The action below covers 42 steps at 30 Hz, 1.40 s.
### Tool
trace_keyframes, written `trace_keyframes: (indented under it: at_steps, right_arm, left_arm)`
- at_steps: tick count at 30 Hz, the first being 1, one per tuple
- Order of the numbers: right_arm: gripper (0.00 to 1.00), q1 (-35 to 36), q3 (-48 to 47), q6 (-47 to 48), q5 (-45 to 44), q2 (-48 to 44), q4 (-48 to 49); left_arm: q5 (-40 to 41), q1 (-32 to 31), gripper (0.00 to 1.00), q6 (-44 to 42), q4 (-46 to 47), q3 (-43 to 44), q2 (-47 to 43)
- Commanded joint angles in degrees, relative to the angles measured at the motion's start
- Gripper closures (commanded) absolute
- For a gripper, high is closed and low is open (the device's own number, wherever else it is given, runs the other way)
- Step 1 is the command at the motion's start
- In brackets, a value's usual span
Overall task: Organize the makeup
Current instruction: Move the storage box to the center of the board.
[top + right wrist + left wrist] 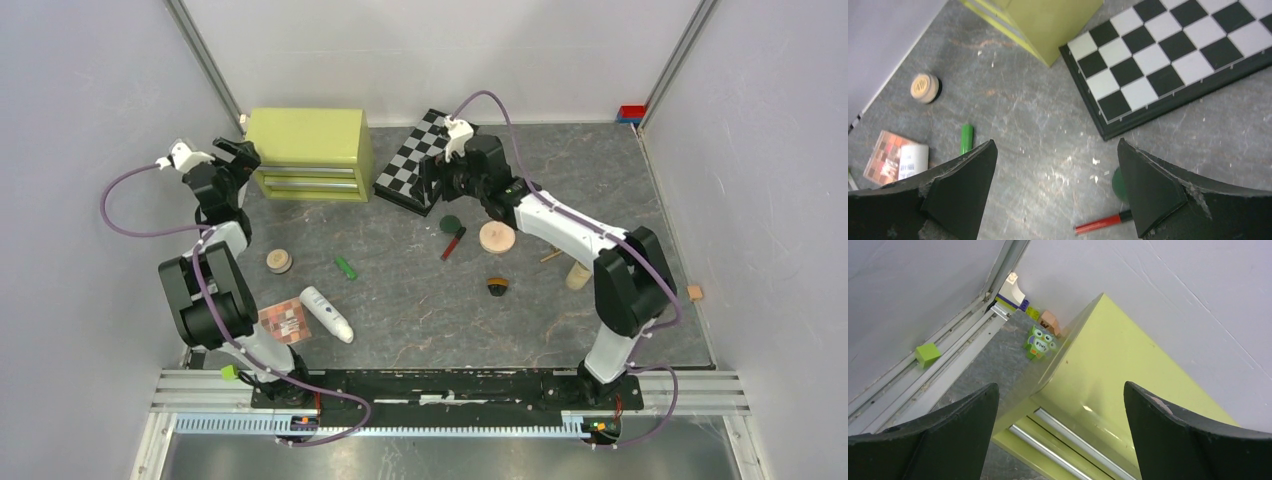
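The makeup lies scattered on the grey table. Toward the left are a tan jar (279, 261) (924, 87), a green stick (345, 268) (966, 138), a white tube (327, 313) and an eyeshadow palette (283, 323) (895, 157). In the middle lie a dark green disc (451, 224) (1118, 184), a red stick (453, 243) (1098, 223), a peach compact (497, 237) and a beige bottle (577, 275). My left gripper (238, 153) (1060, 400) hangs open by the yellow-green drawer chest (310, 150) (1108, 370), holding nothing. Over the front part of the checkerboard, my right gripper (437, 182) (1055, 155) is open and empty.
A checkerboard (418, 160) (1173, 55) leans at the back beside the chest. Toy blocks (1040, 342) sit behind the chest in the corner, and a green block (928, 354) rests on the rail. A small dark and orange item (497, 287) lies near the middle.
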State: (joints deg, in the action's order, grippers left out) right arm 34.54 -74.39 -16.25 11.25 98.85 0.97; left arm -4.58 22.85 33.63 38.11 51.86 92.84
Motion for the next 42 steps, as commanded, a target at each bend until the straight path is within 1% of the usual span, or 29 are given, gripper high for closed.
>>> trace_keyframes:
  at_steps: [1, 8, 10, 14, 19, 26, 30, 33, 38, 42]
  right_arm:
    - [0.03, -0.6, -9.3, -3.1, -1.4, 4.6, 0.5]
    - [0.03, -0.7, -20.1, -3.8, -1.5, 11.7, -0.9]
    - [0.03, -0.8, -22.4, -3.7, -1.6, 13.3, -2.5]
    - [0.03, -1.0, -25.5, -4.3, -0.7, 16.6, -1.5]
    - [0.03, -1.0, -29.0, -6.9, 1.2, 21.3, 5.0]
    - [0.03, -1.0, -35.5, -16.5, 4.9, 29.4, 15.5]
    - [0.03, -1.0, -36.8, -21.1, 5.7, 32.3, 20.0]
    - [0.03, -1.0, -37.6, -20.7, 5.3, 33.3, 20.0]
    - [0.03, -1.0, -38.0, -19.6, 4.8, 34.1, 19.0]
    - [0.03, -1.0, -37.9, -19.3, 4.8, 34.4, 18.0]
  left_arm:
    - [-3.1, 0.9, 0.00, 0.7, 3.2, 5.0, 3.3]
    - [-4.8, 1.7, 0.00, 0.5, 1.9, 10.2, 9.1]
    - [-5.9, 1.8, 0.00, 0.2, 1.1, 12.2, 10.7]
    - [-8.2, 1.8, 0.00, 0.3, 0.4, 15.6, 13.8]
    - [-14.1, 1.8, 0.00, 1.1, 0.6, 19.2, 17.6]
    - [-19.7, 1.3, 0.00, 2.6, 1.0, 21.1, 20.6]
    - [-21.6, -0.7, 0.00, 1.3, -1.4, 21.8, 20.4]
    - [-21.8, -3.0, 0.00, -0.5, -3.3, 20.5, 18.6]
    - [-21.6, -5.0, 0.00, 0.8, -2.4, 15.4, 14.8]
    - [-20.6, -7.7, 0.00, -0.2, -3.1, 12.2, 11.1]
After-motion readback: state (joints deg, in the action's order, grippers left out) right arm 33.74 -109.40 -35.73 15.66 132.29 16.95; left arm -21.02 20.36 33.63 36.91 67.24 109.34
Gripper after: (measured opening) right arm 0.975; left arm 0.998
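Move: The storage box's middle is about 15 cm to the left hand's right, 6 cm ahead and some 8 cm lower; the jar lies about 17 cm back and 7 cm right, 19 cm below. From the right hand the box is roughly 30 cm left, 12 cm ahead and 7 cm lower, while the chessboard is some 15 cm straight ahead and 18 cm down. The green disc sits about 5 cm to its right and 1 cm back, 19 cm down. The left hand, fingers wide open, runs about 8 cm forward along the storage box's left end while sinking some 3 cm, then swings about 5 cm right as it turns some 20 degrees clockwise, until its fingers bear on the upper edge of the box's left side. The right hand, also open, travels forward and left over the chessboard towards the box's right side, rolling its left side up by about 25 degrees, and halts just short of that side. ##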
